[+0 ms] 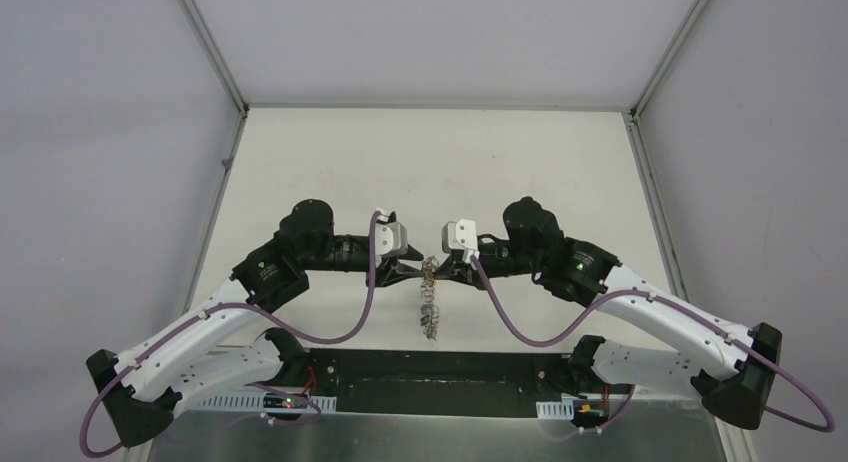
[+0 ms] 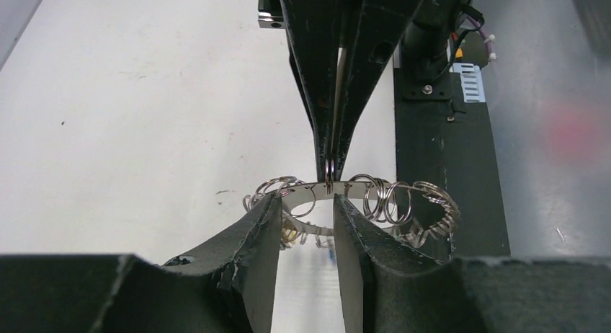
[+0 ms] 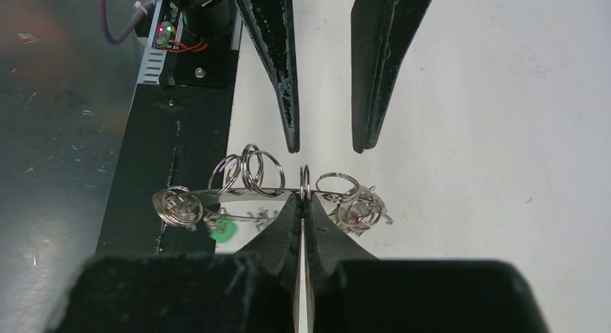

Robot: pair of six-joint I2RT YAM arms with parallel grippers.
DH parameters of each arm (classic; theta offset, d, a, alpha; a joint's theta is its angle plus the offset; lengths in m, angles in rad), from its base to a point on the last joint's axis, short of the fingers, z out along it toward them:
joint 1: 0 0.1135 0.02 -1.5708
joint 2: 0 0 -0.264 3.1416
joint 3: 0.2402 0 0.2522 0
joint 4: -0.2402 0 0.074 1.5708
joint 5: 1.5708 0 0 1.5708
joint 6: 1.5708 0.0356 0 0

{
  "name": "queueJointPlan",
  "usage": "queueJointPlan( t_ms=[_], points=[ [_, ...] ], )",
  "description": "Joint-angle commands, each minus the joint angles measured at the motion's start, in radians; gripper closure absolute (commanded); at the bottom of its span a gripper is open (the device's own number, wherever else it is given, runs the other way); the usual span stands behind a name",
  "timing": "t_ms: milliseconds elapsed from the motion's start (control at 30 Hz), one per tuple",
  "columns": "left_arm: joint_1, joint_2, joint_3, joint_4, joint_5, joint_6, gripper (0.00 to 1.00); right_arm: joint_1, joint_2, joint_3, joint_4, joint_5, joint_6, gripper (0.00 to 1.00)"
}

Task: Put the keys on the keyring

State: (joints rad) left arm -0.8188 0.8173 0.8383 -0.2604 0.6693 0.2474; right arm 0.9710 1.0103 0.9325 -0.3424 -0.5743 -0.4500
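Observation:
The keyring (image 1: 430, 307) hangs over the white table between my two grippers, its small wire loops all round it. My right gripper (image 3: 304, 197) is shut on one small loop at the ring's upper edge and holds the keyring (image 3: 245, 191) up. A green key tag (image 3: 222, 231) and a red one (image 3: 353, 214) hang on it. My left gripper (image 2: 306, 203) is open, its fingertips (image 2: 272, 205) level with the ring's band (image 2: 375, 196), one each side of the pinched loop. A yellow tag (image 2: 290, 236) and a blue one (image 2: 330, 254) show blurred below. The right gripper's tips (image 2: 329, 171) come in from the top.
The black base plate (image 1: 430, 382) of the arms lies under and near the hanging ring. Purple cables (image 1: 370, 302) loop beside both wrists. Grey enclosure walls and metal frame posts (image 1: 215, 57) bound the white table (image 1: 430, 172).

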Motion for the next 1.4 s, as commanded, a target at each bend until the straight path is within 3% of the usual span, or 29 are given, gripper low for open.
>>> queueJointPlan(
  t_ms=[0, 333, 600, 700, 867, 1033, 1200, 1300, 1367],
  points=[
    [-0.021, 0.006, 0.055, 0.01, -0.087, 0.003, 0.67, 0.012, 0.005, 0.075, -0.006, 0.048, 0.067, 1.0],
    [-0.064, 0.031, 0.06, 0.025, -0.049, 0.014, 0.73, 0.017, 0.034, 0.111, -0.031, 0.077, 0.12, 1.0],
    [-0.101, 0.058, 0.054, 0.017, -0.116, 0.031, 0.75, 0.019, 0.034, 0.121, -0.042, 0.08, 0.145, 1.0],
    [-0.109, 0.062, 0.056, 0.016, -0.152, 0.036, 0.81, 0.018, 0.034, 0.121, -0.043, 0.08, 0.151, 1.0],
    [-0.112, 0.06, 0.054, 0.014, -0.177, 0.043, 1.0, 0.018, 0.031, 0.123, -0.043, 0.082, 0.152, 1.0],
    [-0.112, 0.047, 0.045, 0.01, -0.217, 0.012, 1.0, 0.018, 0.026, 0.122, -0.04, 0.071, 0.137, 1.0],
    [-0.112, -0.034, -0.011, 0.088, -0.247, -0.018, 1.0, 0.018, -0.029, 0.076, 0.009, 0.084, 0.149, 0.61],
    [-0.112, -0.114, -0.083, 0.208, -0.236, -0.025, 1.0, 0.015, -0.081, 0.026, 0.092, 0.088, 0.179, 0.5],
    [-0.111, -0.164, -0.135, 0.301, -0.233, -0.036, 1.0, 0.013, -0.118, -0.007, 0.163, 0.073, 0.183, 0.49]
  ],
)
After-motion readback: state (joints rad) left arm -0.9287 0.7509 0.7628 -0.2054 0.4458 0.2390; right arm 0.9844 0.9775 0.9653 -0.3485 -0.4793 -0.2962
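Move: A small wire ring at the top of the keyring sits in the right hand's shut fingertips, and the left hand's part-open fingers are about 2 cm short of it: it is some 2 cm to their right, about 1 cm lower and level fore and aft. From the left hand, one cluster of other small rings stands about 3 cm ahead and another 3 cm back, both 2 cm right and 2 cm down. The hoop's middle hangs roughly 7 cm below the right fingertips. The small ring at the top of the keyring passes from right hand to left: the left hand eases about 2 cm right and 1 cm down onto it and pinches shut while the right still holds it, nearly still. The right fingers then open about halfway, letting go, and rise some 2.5 cm as the left hand draws back left about 1.5 cm. ##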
